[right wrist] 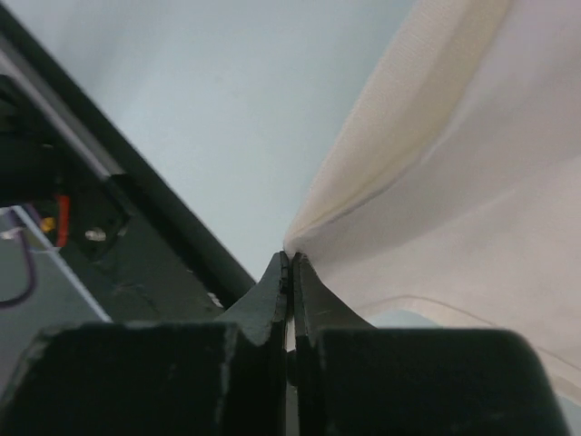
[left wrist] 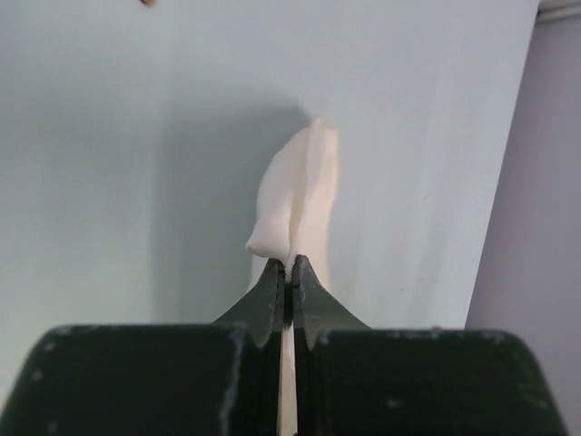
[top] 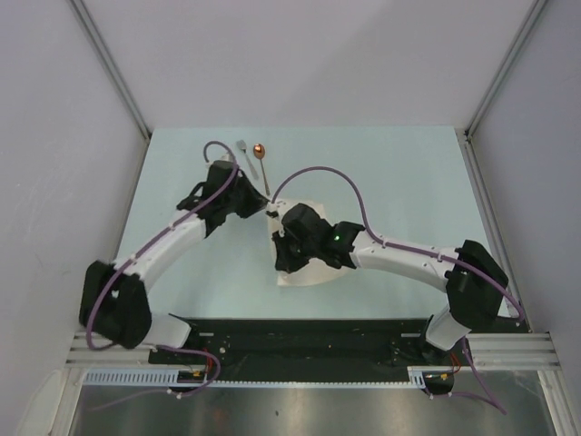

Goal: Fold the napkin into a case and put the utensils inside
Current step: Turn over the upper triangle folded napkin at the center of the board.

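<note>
The cream napkin (top: 309, 272) hangs from both my grippers over the table's middle, mostly hidden under my right arm. My left gripper (top: 270, 212) is shut on its far corner; in the left wrist view the cloth (left wrist: 300, 195) bulges up past the pinched jaws of the gripper (left wrist: 289, 265). My right gripper (top: 283, 263) is shut on the napkin's near left edge, and in the right wrist view the cloth (right wrist: 454, 173) rises from the closed gripper (right wrist: 290, 259). The silver fork (top: 247, 153) and the copper-bowled spoon (top: 261, 160) lie side by side at the far edge, behind the left gripper.
A black base rail (top: 300, 341) runs along the near edge of the pale green table (top: 399, 182). Grey walls enclose the table on three sides. A purple cable (top: 336, 182) arcs over the right arm.
</note>
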Action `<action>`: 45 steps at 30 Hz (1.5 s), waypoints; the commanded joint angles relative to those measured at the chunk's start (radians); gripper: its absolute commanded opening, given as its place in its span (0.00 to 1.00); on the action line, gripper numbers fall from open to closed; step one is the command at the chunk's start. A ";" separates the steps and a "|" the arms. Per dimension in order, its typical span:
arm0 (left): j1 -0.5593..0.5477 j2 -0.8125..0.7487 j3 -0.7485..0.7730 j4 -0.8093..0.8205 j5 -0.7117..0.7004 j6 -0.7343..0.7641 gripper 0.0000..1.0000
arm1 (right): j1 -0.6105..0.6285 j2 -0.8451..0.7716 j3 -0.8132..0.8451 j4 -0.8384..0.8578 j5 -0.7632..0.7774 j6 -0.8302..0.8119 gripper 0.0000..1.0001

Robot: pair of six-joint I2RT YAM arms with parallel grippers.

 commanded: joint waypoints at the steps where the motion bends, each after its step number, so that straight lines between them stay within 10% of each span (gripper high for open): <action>1: 0.125 -0.244 -0.005 -0.064 -0.068 0.060 0.00 | 0.105 -0.005 0.138 0.010 -0.057 0.080 0.00; 12: 0.269 -0.447 0.164 -0.206 -0.140 0.188 0.00 | 0.170 0.083 0.266 0.421 -0.396 0.286 0.00; 26: -0.100 0.192 0.079 0.313 -0.174 0.146 0.00 | -0.187 -0.063 -0.719 1.102 -0.645 0.489 0.00; 43: -0.231 0.609 0.417 0.373 -0.093 0.120 0.00 | -0.553 -0.277 -0.879 0.568 -0.611 0.197 0.00; 45: -0.239 0.629 0.473 0.328 -0.093 0.140 0.13 | -0.582 -0.297 -0.868 0.496 -0.561 0.176 0.12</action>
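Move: Both hands already grip the napkin's left side, lifted off the board, the left hand at its far corner. This corner is bound for a spot on the board about 15 cm to the left hand's right, 2 cm ahead and 12 cm down, the right hand's for one some 14 cm right, 1 cm ahead and 8 cm down. The napkin's middle lies about 10 cm right and 5 cm back of the left hand; the spoon's is about 16 cm ahead and 4 cm left, the fork's 18 cm ahead and 8 cm left. With the napkin's edge still pinched in closed fingers, both hands swing up and to the left together, about 13 cm across and 16 cm up and drawing back a little, to haul the cloth up and over. Then both reverse and sweep down and to the right some 27 cm, easing slightly forward as they slow low over the board on the napkin's other side, the left hand finishing turned about 20 degrees clockwise and the right one turned likewise with its left side rolled up, the grip kept throughout. ##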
